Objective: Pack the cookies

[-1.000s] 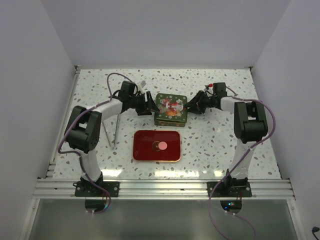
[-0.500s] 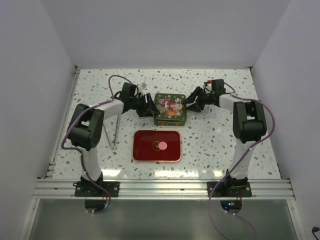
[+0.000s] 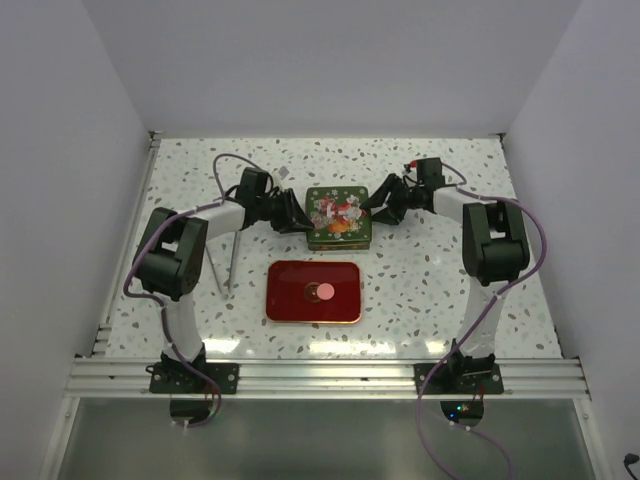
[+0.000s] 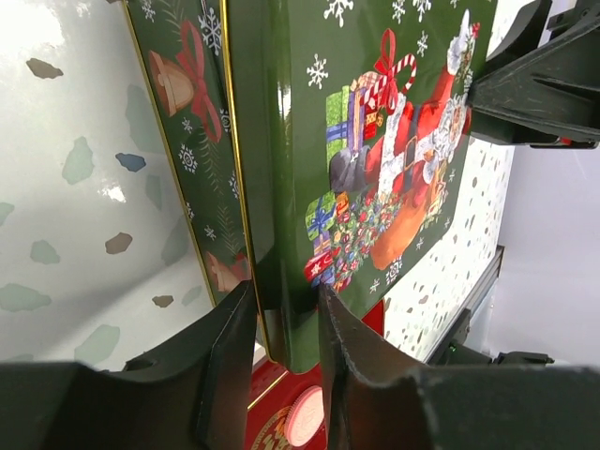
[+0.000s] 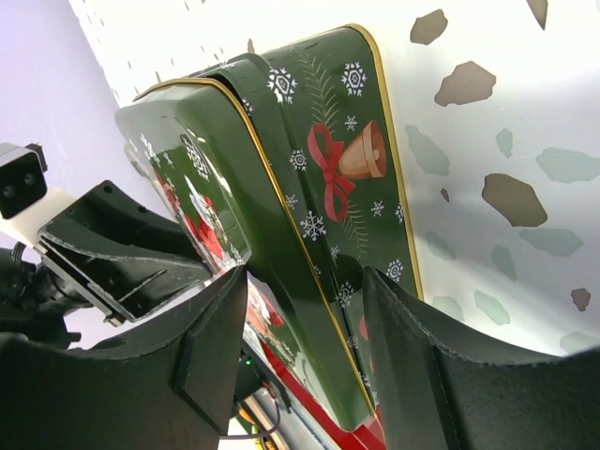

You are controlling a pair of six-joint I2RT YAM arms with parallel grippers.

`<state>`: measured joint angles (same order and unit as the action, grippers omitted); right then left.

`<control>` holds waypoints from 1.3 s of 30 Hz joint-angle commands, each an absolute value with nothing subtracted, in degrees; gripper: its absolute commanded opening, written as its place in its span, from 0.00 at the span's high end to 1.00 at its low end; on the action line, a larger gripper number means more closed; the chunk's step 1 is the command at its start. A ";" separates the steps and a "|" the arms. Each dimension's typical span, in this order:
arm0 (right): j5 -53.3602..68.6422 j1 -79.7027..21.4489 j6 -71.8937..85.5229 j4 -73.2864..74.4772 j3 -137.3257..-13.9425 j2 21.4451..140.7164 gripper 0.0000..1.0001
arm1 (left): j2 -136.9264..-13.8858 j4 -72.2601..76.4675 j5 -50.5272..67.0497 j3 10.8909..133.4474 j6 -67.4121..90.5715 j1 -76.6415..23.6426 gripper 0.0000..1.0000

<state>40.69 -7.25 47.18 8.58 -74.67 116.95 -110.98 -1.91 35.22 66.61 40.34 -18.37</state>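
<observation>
A green Christmas tin stands at mid-table. Its lid sits raised and offset above the base. My left gripper is shut on the lid's left rim. My right gripper is part open at the lid's right rim, one finger on the lid's top and the other beside the base wall. One pink cookie lies on a red tray in front of the tin. It also shows in the left wrist view. No other cookies are in view.
Two thin grey sticks lean on the table beside the left arm. White walls close in the speckled table on three sides, and a metal rail runs along the near edge.
The right gripper has shifted slightly at the tin's right end. The tin lid has moved a little with it. The pink cookie has not moved.
</observation>
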 commanded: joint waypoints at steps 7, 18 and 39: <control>43.07 -10.28 47.20 9.14 -76.46 117.60 0.44 | -110.66 2.29 36.04 63.37 41.31 -19.60 0.70; 43.07 -10.11 46.23 11.78 -80.15 118.47 0.43 | -110.65 -2.63 34.45 68.02 39.81 -19.42 0.28; 43.77 -9.84 49.48 14.94 -96.32 127.09 0.43 | -120.50 -18.09 29.01 91.75 37.27 -17.93 0.30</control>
<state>40.07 -8.95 47.55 13.76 -91.98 126.56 -120.64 -16.43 28.16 86.78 38.70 -17.58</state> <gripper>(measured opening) 0.569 0.701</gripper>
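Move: The tin's lid, lying on the cookie tin, has its middle about 8 cm to the right of the left hand and 2 cm ahead, near fingertip height; from the right hand it is about 9 cm left and 2 cm back. The red tray on the table is about 17 cm back and 3 cm right of the left hand, and the tongs lie roughly 18 cm to that hand's left and 8 cm back. Both hands stay against opposite sides of the tin's lid. The left fingers spread from a narrow grip at the near-left corner to straddle the rim widely, while the right, its half-open fingers unchanged, first shifts about 2 cm left against its side. Then both push forward along the tin, the left some 6 cm and the right about 5 cm, rising a little at the end. ##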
